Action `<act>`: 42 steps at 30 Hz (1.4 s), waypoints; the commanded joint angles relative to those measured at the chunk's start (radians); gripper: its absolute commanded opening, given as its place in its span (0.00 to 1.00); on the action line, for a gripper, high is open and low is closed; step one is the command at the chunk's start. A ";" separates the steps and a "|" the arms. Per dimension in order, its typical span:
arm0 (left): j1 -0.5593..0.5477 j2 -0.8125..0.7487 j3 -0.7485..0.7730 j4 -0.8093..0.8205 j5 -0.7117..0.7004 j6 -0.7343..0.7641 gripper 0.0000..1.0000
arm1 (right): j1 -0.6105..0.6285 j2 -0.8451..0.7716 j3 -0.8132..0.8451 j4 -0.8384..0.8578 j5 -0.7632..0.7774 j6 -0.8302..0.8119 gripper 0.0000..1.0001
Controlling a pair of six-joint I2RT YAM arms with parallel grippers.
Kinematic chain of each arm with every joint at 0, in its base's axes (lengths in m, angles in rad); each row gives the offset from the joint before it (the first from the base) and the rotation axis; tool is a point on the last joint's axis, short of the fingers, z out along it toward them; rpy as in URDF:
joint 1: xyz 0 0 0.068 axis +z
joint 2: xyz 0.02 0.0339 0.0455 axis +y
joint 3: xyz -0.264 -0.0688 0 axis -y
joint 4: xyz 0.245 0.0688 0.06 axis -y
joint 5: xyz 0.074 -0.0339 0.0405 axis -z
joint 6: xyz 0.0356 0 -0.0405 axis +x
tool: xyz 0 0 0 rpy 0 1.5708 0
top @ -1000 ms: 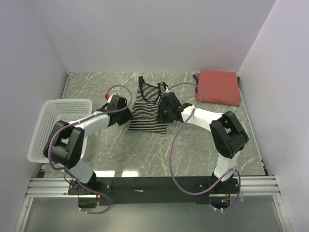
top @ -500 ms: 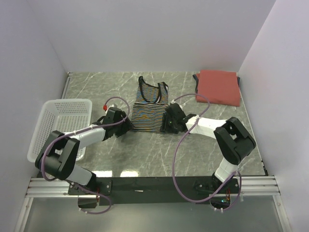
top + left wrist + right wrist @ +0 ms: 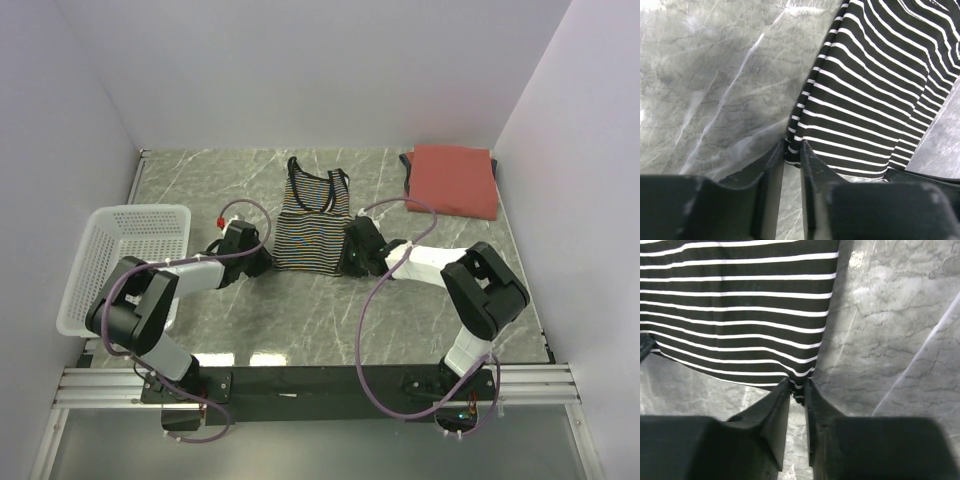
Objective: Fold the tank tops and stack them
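Observation:
The black-and-white striped tank top [image 3: 312, 228] lies flat mid-table, straps toward the back wall. My left gripper [image 3: 267, 262] sits low at its near-left hem corner, and in the left wrist view the jaws [image 3: 792, 151] are shut on that striped corner [image 3: 791, 144]. At the near-right hem corner my right gripper [image 3: 348, 262] is shut on the cloth, the pinched hem [image 3: 798, 385] showing between its jaws [image 3: 797, 389]. A rust-red tank top [image 3: 453, 180] lies folded at the back right.
A white mesh basket [image 3: 88, 280] stands at the left edge of the marble table [image 3: 300, 320]. White walls close in the back and both sides. Purple cables loop off both arms above the table.
Both grippers came down and toward me from the sides of the striped top to its near hem corners, then closed on them. The red top and the basket have not moved.

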 commanded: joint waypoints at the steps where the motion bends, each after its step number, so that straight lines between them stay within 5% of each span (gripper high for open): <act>1: -0.014 0.030 -0.024 -0.074 0.000 0.021 0.16 | 0.002 0.011 0.001 -0.012 0.023 -0.004 0.20; 4: -0.032 0.007 -0.023 -0.087 0.000 0.025 0.01 | 0.002 -0.010 -0.016 -0.017 0.020 -0.013 0.06; 6: -0.053 -0.038 -0.032 -0.109 0.000 0.015 0.01 | 0.004 -0.041 -0.032 -0.024 0.006 -0.018 0.01; 16: -0.355 -0.487 -0.162 -0.447 -0.133 -0.182 0.01 | 0.215 -0.421 -0.275 -0.145 0.015 0.020 0.00; 23: -0.507 -0.776 -0.112 -0.730 -0.231 -0.343 0.01 | 0.369 -0.694 -0.276 -0.322 0.071 0.125 0.00; 28: -0.507 -0.805 -0.020 -0.773 -0.264 -0.335 0.01 | 0.357 -0.713 -0.144 -0.386 0.108 0.093 0.00; 33: -0.463 -0.677 0.110 -0.697 -0.281 -0.245 0.00 | 0.214 -0.620 -0.055 -0.336 -0.039 0.012 0.00; 42: -0.017 -0.249 0.360 -0.359 -0.011 0.016 0.01 | -0.141 -0.205 0.245 -0.208 -0.311 -0.134 0.00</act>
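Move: Between the left hand's fingertips, straight below by about 1 cm, sits the left hem corner of the striped tank top; the right hem corner is likewise at the right hand's fingertips, some 15 cm from the left one. From the left hand the neckline's bottom lies about 19 cm ahead and 10 cm right, the left strap's top about 33 cm ahead and 4 cm right. The red stack is roughly 29 cm ahead and 27 cm right of the right hand. Pinching shut on the two hem corners, both hands drag the striped tank top back towards the bases by about 17 cm, low at first and then climbing. Still rising to 12–14 cm above where they began, they reverse and sweep forward some 14 cm, fingers staying shut, carrying the hem over towards the neckline and straps. ##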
